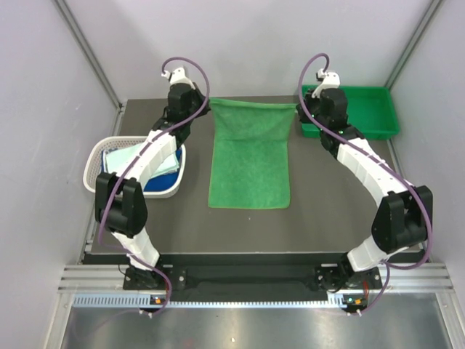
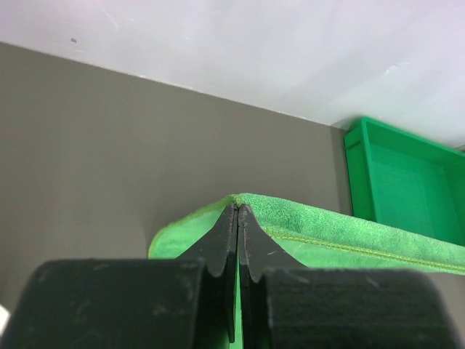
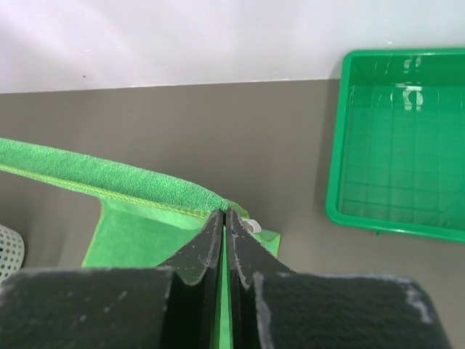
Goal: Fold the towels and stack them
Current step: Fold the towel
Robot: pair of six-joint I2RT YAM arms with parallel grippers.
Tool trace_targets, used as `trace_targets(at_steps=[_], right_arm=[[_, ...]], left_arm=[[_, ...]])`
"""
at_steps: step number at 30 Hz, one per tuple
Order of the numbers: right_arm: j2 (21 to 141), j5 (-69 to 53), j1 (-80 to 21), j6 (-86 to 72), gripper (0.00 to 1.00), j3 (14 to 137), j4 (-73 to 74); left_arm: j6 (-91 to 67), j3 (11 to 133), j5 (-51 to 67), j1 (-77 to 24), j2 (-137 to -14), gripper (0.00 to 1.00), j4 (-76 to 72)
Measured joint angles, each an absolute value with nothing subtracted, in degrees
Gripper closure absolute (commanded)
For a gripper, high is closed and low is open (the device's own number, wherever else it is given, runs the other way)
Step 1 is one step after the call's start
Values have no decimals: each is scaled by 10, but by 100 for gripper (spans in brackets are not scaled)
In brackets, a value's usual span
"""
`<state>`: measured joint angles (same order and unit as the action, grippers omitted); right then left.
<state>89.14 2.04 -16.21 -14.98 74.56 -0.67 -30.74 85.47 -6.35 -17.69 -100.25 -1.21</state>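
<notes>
A bright green towel (image 1: 250, 156) hangs stretched between my two grippers, its far edge lifted, its near part lying on the dark table. My left gripper (image 1: 205, 107) is shut on the towel's far left corner (image 2: 238, 201). My right gripper (image 1: 299, 109) is shut on the far right corner (image 3: 225, 209). The top hem runs taut between them in both wrist views. Other towels, pale mint-white (image 1: 123, 156) and royal blue (image 1: 161, 185), lie in the white lattice basket (image 1: 98, 161) under my left arm. The orange and patterned towels are hidden.
A rigid green plastic tray (image 1: 374, 110) stands at the back right, also in the right wrist view (image 3: 399, 142) and the left wrist view (image 2: 403, 182). White walls enclose the table on the back and sides.
</notes>
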Motion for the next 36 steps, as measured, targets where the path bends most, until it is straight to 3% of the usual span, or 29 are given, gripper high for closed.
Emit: trace_targets(at_steps=[36], right_arm=[[751,6,-174,-176,100,609,-4]], left_arm=[[-334,679,-30,-182,-833,100,-26]])
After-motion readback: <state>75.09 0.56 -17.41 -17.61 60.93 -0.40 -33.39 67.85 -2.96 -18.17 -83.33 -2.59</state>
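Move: Each of my hands already pinches one corner of the green towel's far hem, held up well clear of the table. The towel's near hem, where that edge is going, lies about 30 cm back from each hand and 20 cm below, its corners level sideways with my hands. The green bin stands some 23 cm right of my right hand and 6 cm farther out; the white basket is roughly 25 cm left of my left hand and 16 cm back. I draw both hands back together towards my base, the left about 8 cm and the right some 6.5 cm, carrying the stretched hem over the lying half towards the near hem. I stay at nearly the same height, the left hand only dipping and bobbing up a centimetre or so. My wrists hardly turn and my fingers keep their pinch on both corners. ##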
